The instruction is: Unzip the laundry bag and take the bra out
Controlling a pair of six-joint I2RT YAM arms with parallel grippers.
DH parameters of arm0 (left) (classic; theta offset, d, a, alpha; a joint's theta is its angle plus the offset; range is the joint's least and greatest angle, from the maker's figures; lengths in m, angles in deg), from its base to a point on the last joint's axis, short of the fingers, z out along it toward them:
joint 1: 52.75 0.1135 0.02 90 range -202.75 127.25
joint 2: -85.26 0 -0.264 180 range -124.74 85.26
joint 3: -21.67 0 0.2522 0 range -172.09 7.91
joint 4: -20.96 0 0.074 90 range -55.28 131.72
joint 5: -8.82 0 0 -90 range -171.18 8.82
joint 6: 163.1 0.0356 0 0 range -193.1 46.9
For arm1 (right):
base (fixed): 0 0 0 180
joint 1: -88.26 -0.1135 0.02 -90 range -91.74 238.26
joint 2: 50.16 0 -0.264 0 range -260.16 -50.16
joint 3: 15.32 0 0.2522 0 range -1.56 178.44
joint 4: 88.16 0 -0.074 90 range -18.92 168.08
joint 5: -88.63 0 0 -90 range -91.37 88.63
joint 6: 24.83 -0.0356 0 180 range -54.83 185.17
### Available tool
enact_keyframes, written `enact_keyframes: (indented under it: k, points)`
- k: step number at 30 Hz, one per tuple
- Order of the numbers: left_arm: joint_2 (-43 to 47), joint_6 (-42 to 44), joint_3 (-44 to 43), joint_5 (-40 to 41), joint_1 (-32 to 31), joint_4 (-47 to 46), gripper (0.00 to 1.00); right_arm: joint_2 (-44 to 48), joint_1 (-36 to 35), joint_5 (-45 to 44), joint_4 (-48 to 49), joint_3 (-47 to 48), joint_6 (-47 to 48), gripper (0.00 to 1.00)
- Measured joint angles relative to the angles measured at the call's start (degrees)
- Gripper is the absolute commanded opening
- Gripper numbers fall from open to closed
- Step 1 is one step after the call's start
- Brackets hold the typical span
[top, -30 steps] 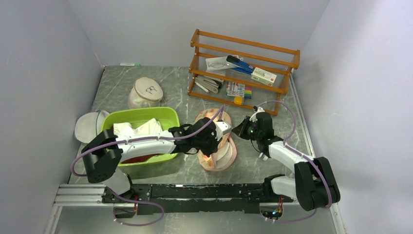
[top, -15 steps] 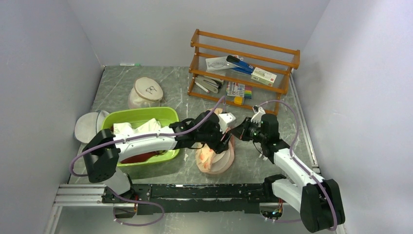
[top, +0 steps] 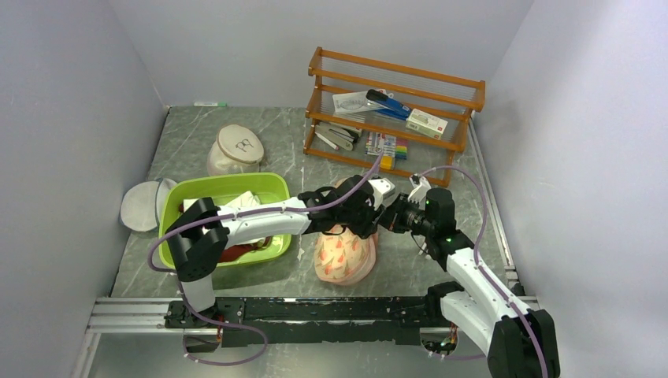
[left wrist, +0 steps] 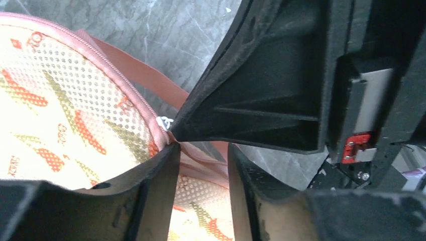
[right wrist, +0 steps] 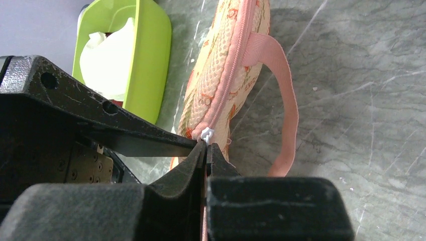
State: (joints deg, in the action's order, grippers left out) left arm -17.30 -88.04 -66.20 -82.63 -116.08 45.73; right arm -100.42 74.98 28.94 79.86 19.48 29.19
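Observation:
The peach-pink laundry bag (top: 344,253) with red-orange prints lies with its broad printed face up near the table's middle, its upper end raised between my two grippers. My right gripper (right wrist: 206,145) is shut on the white zipper pull (right wrist: 206,134) at the end of the pink zipper; the pull (left wrist: 163,122) also shows in the left wrist view. My left gripper (left wrist: 203,150) is open right beside it, with the bag's pink rim lying in the gap between its fingers. A pink strap (right wrist: 284,100) loops off the bag onto the table. The bra is out of view.
A green basin (top: 272,189) with white cloth stands left of the bag, under my left arm. Behind it are a round white domed mesh bag (top: 236,150) and a flat grey-white disc bag (top: 142,206). A wooden rack (top: 394,114) with stationery stands at the back.
My left gripper let go of the bag's middle, opened and moved up-right to its upper end. The right gripper rose with the zipper pull. The bag now lies with its broad printed face up.

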Motion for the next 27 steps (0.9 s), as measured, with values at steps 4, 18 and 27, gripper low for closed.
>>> enact_keyframes:
  k: [4,18,27]
  points:
    - [-0.22,0.22,-0.11,1.62,0.00,0.83,0.40,0.00,0.00,0.09,-0.04,-0.07,-0.04,0.00]
    - [-0.22,1.05,-0.11,3.80,-0.15,3.04,0.18,0.63,0.00,0.07,-0.68,-0.04,-0.28,0.00]
    - [0.55,2.49,0.28,2.43,-0.13,2.97,0.07,-1.40,0.00,-4.24,-1.22,-0.02,0.13,0.00]
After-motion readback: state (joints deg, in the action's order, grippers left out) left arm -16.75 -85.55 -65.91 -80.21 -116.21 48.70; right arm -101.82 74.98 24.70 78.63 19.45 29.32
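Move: The bag edge the left fingers will pinch, just behind the zipper pull, lies between their open tips, about 1 cm to the left of and 1 cm below the left hand; from the right hand it is some 3 cm back, 3 cm left and 1 cm lower. The right fingers hold the pull, about 3 cm ahead and 2 cm right of the left hand, level in height. The laundry bag's middle is roughly 1 cm ahead, 5 cm left and 6 cm down from the left hand; the green bin, 8 cm ahead, 39 cm left, 7 cm down. The left hand eases about 1.5 cm to its left, dipping some 1 cm on the way and tilting barely 5 degrees, while its half-open fingers close almost shut and pinch the bag's edge right behind the zipper pull. The right hand keeps its shut grip on the pull and holds still as the left takes its hold, then at the last begins to sink about 1.5 cm and slip to its right, tipping slightly down. ##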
